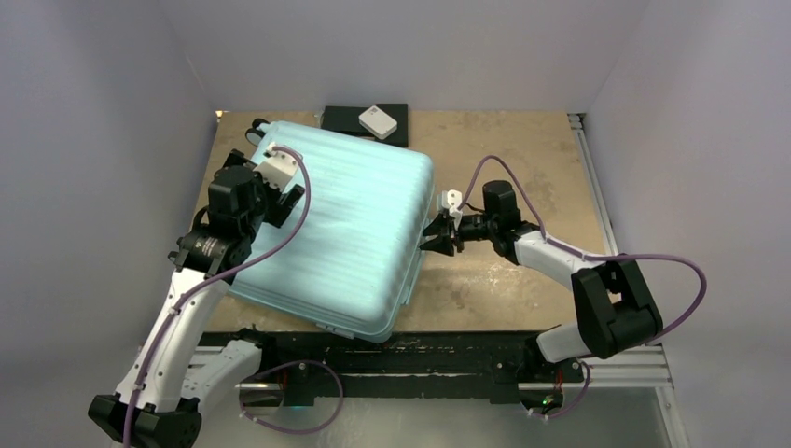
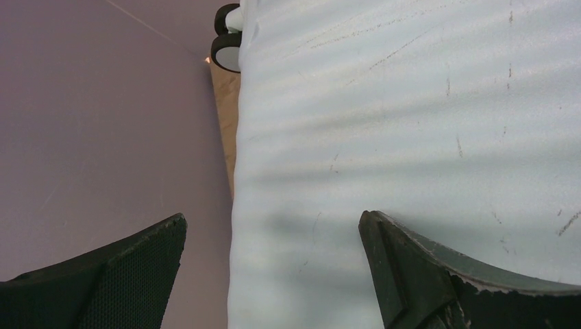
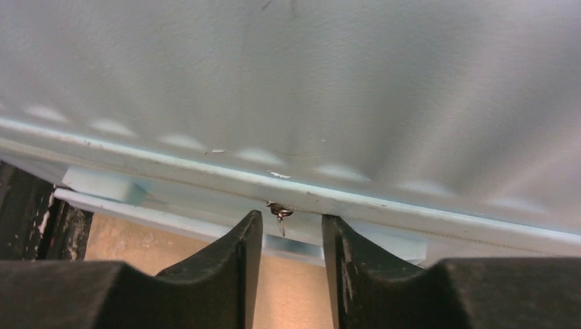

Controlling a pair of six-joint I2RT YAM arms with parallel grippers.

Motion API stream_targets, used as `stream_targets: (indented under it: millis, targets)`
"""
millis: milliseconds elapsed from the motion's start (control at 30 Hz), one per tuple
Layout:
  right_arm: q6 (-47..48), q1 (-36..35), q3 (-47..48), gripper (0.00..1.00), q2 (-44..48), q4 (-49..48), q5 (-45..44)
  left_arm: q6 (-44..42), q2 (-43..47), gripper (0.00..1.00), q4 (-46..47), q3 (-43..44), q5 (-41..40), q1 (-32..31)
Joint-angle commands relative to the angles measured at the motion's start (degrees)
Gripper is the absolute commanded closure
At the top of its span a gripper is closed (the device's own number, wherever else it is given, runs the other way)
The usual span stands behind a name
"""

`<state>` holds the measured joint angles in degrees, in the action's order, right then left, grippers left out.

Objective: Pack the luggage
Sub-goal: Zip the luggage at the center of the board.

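Note:
The luggage [image 1: 345, 224] is a pale mint ribbed suitcase lying flat and closed across the table's left half. My left gripper [image 1: 285, 203] is at its left edge, open wide, one finger over the shell [image 2: 411, 137] and the other beyond the edge; my left gripper [image 2: 273, 218] holds nothing. Two small wheels [image 2: 226, 48] show at the far corner. My right gripper [image 1: 437, 238] is against the suitcase's right side. In the right wrist view the jaws of my right gripper [image 3: 292, 218] stand narrowly apart on either side of a small metal zipper pull [image 3: 279, 214] hanging from the seam, not touching it.
A black box [image 1: 340, 119] with a white device [image 1: 378, 121] on it lies at the back, behind the suitcase. Purple walls close in on the left, right and back. Bare tan tabletop [image 1: 522, 168] lies to the right of the suitcase. A black rail [image 1: 420, 355] runs along the front.

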<state>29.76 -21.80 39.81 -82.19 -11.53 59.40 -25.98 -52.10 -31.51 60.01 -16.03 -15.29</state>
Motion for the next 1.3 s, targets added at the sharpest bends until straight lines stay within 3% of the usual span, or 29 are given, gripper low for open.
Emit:
stream_targets:
  millis: [0, 133, 167, 367, 567, 833, 1067, 1133, 1267]
  targets:
    - [-5.45, -0.46, -0.23, 0.68, 0.52, -7.05, -0.59, 1.1, 1.99, 0.01, -4.45, -1.99, -1.11, -0.09]
    - [-2.95, -0.43, 0.25, 0.98, 0.67, -4.69, 1.2, 1.18, 3.05, 0.01, -4.45, -3.61, -0.7, -0.09]
    - [-1.77, -0.41, 0.73, 1.0, 0.76, -3.32, 1.06, 1.19, 3.25, 0.01, -4.46, -3.83, -0.6, -0.09]
    - [3.15, 1.3, 5.59, 1.0, 2.09, 7.46, -6.67, 1.45, 4.83, 0.01, -5.79, -5.14, 0.56, -0.09]
    - [9.12, 1.76, 10.26, 1.0, 3.58, 18.22, -4.82, 1.53, 7.3, 0.01, -5.32, -8.52, 0.3, -0.09]
    - [2.59, 1.79, 11.04, 1.0, 6.1, 11.96, -18.56, 1.54, 10.79, 0.01, -5.5, -11.65, -0.47, -0.09]
    - [0.08, 1.76, 8.55, 1.0, 7.23, 1.0, -32.61, 1.78, 12.08, 0.01, -5.65, -12.91, 0.34, -0.09]
    - [-0.1, 1.76, 9.03, 1.0, 6.33, 0.55, -31.91, 1.89, 12.19, 0.01, -5.76, -13.2, 0.47, -0.09]
    - [3.11, 1.84, 10.55, 0.97, 4.55, 7.22, -21.33, 1.98, 13.04, 0.01, -5.98, -13.56, 0.39, -0.09]
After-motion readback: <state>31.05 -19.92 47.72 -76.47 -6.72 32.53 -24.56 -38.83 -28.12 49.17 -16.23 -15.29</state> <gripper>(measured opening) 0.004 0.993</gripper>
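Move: The zipper pull on the luggage's right side is just beyond the right fingertips, about 2 cm left, 1 cm back and 1 cm below the hand. The side handle's middle lies some 3 cm back, 2 cm left and 3 cm below; the lid's far right corner is about 16 cm ahead, 1 cm left and 6 cm higher. From the left hand, over the lid, the pull lies some 36 cm right, 13 cm back and 16 cm below. Right fingers shut at the zipper pull, then withdraw about 9 cm forward, right and up; left eases back. ##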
